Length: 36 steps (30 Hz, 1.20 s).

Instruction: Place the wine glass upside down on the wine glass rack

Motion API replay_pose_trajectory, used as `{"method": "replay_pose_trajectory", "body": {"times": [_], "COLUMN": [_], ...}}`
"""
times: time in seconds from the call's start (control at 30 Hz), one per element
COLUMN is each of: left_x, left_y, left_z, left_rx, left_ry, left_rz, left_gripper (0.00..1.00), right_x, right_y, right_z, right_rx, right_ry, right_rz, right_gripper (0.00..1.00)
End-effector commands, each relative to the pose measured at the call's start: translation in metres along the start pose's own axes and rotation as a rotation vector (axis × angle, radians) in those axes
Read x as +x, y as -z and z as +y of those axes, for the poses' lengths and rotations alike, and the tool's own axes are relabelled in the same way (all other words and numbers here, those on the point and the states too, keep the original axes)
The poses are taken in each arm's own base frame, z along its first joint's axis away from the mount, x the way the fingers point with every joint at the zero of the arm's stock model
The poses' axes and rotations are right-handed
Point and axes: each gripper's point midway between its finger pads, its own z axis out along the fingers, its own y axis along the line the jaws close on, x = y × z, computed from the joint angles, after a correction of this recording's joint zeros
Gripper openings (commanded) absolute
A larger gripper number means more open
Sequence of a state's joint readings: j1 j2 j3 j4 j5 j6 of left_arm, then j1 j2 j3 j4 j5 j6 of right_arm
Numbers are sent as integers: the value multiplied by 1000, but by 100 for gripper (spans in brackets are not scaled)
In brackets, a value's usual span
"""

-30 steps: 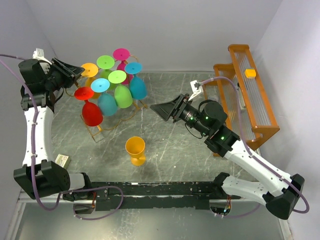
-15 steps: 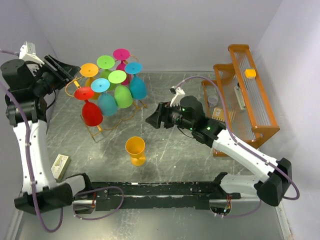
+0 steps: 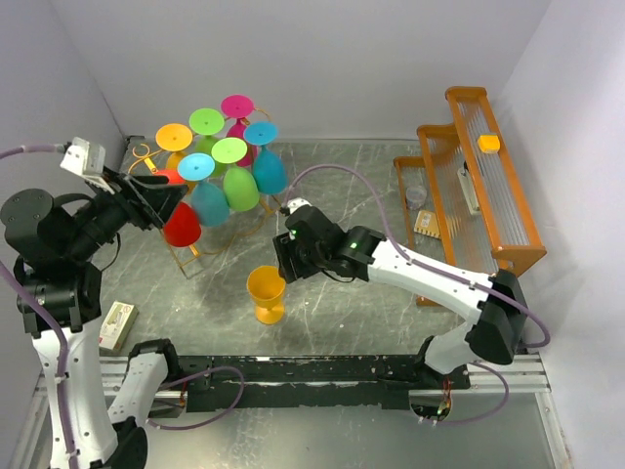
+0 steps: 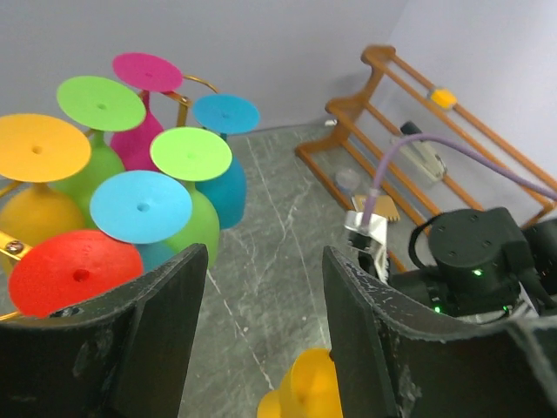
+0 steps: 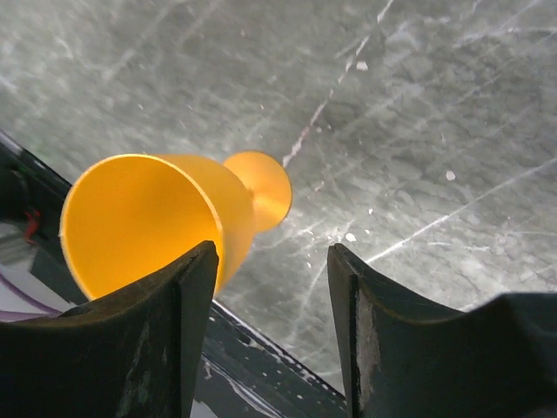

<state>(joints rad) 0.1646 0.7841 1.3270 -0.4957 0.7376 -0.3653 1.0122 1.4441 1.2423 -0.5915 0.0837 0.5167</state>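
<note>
An orange-yellow wine glass [image 3: 265, 293] stands upright on the grey table, alone in front of the arms. The gold wire wine glass rack [image 3: 144, 154] at the back left carries several coloured glasses hung upside down. My right gripper [image 3: 280, 262] hovers just above and behind the glass's rim, open. In the right wrist view the wine glass [image 5: 148, 222] lies left of centre and its stem and foot reach partly into the gap between the right gripper's fingers. My left gripper [image 3: 166, 202] is open beside the red glass [image 3: 181, 225]. The left wrist view shows the left gripper [image 4: 264, 261] empty.
A bulky orange-brown wooden slatted rack [image 3: 488, 186] stands at the right with a small yellow block [image 3: 489, 143] on it. A small box [image 3: 117, 324] lies at the left near edge. The black rail [image 3: 312, 376] runs along the front.
My right arm has swung left and down to the orange-yellow glass, its jaws narrowing a little. My left arm has drawn back from the rack's far-left side towards the front, its jaws opening wider.
</note>
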Motion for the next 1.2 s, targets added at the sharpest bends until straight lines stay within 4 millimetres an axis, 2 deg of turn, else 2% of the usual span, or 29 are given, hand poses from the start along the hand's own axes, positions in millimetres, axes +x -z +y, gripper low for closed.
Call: {"method": "replay_pose_trajectory", "body": {"times": [0.0,0.13,0.27,0.5,0.7,0.83,0.87,1.0,1.17], "left_x": [7,14,18,20,18,19,18,17,12], "left_y": [3,6,8,8,9,8,8,7,7], "left_z": [-17,-21,-21,-21,-24,-25,-25,-27,-30], "left_rx": [96,106,100,99,112,119,119,132,134], "left_ry": [-128,-156,-163,-165,-169,-165,-163,-147,-125], "left_rz": [-2,-2,-1,2,1,3,2,-10,-21], "left_gripper": [66,67,68,68,68,68,68,69,72], "right_x": [19,20,18,18,15,12,11,-2,-29], "right_y": [-2,-5,-9,-14,-11,-11,-9,0,22], "right_z": [-1,10,12,8,4,1,0,0,-1], "right_rx": [40,27,41,109,161,198,206,212,205], "right_ry": [80,83,75,97,124,139,143,139,101], "right_rz": [99,104,97,106,95,84,78,9,-141], "right_gripper": [52,52,49,29,19,3,0,0,0]}}
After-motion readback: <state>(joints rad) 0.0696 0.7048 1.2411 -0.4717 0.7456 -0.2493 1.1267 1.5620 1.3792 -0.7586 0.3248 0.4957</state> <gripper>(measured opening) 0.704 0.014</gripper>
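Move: The orange wine glass stands upright just off the right hand, its middle about 5 cm left, 3 cm back and some 7 cm below, with the rim only slightly under the open fingers. From that hand the rack's near green glass hangs roughly 18 cm ahead and 11 cm left, a few centimetres higher; the blue one is about 14 cm ahead and 17 cm left. From the left hand the orange glass lies some 11 cm right, 3 cm back and 33 cm below. The right hand dips about 2.5 cm while easing 2 cm back, to set one finger inside the orange glass's bowl and the other outside, and its fingers close from about half open to shut, pinching the thin wall on the bowl's right side. Meanwhile it tips some 15 degrees steeper and works back forward, rising 1 to 2 cm at the end, while the empty, open left hand by the rack draws 2 cm back, right and down, then waits. ##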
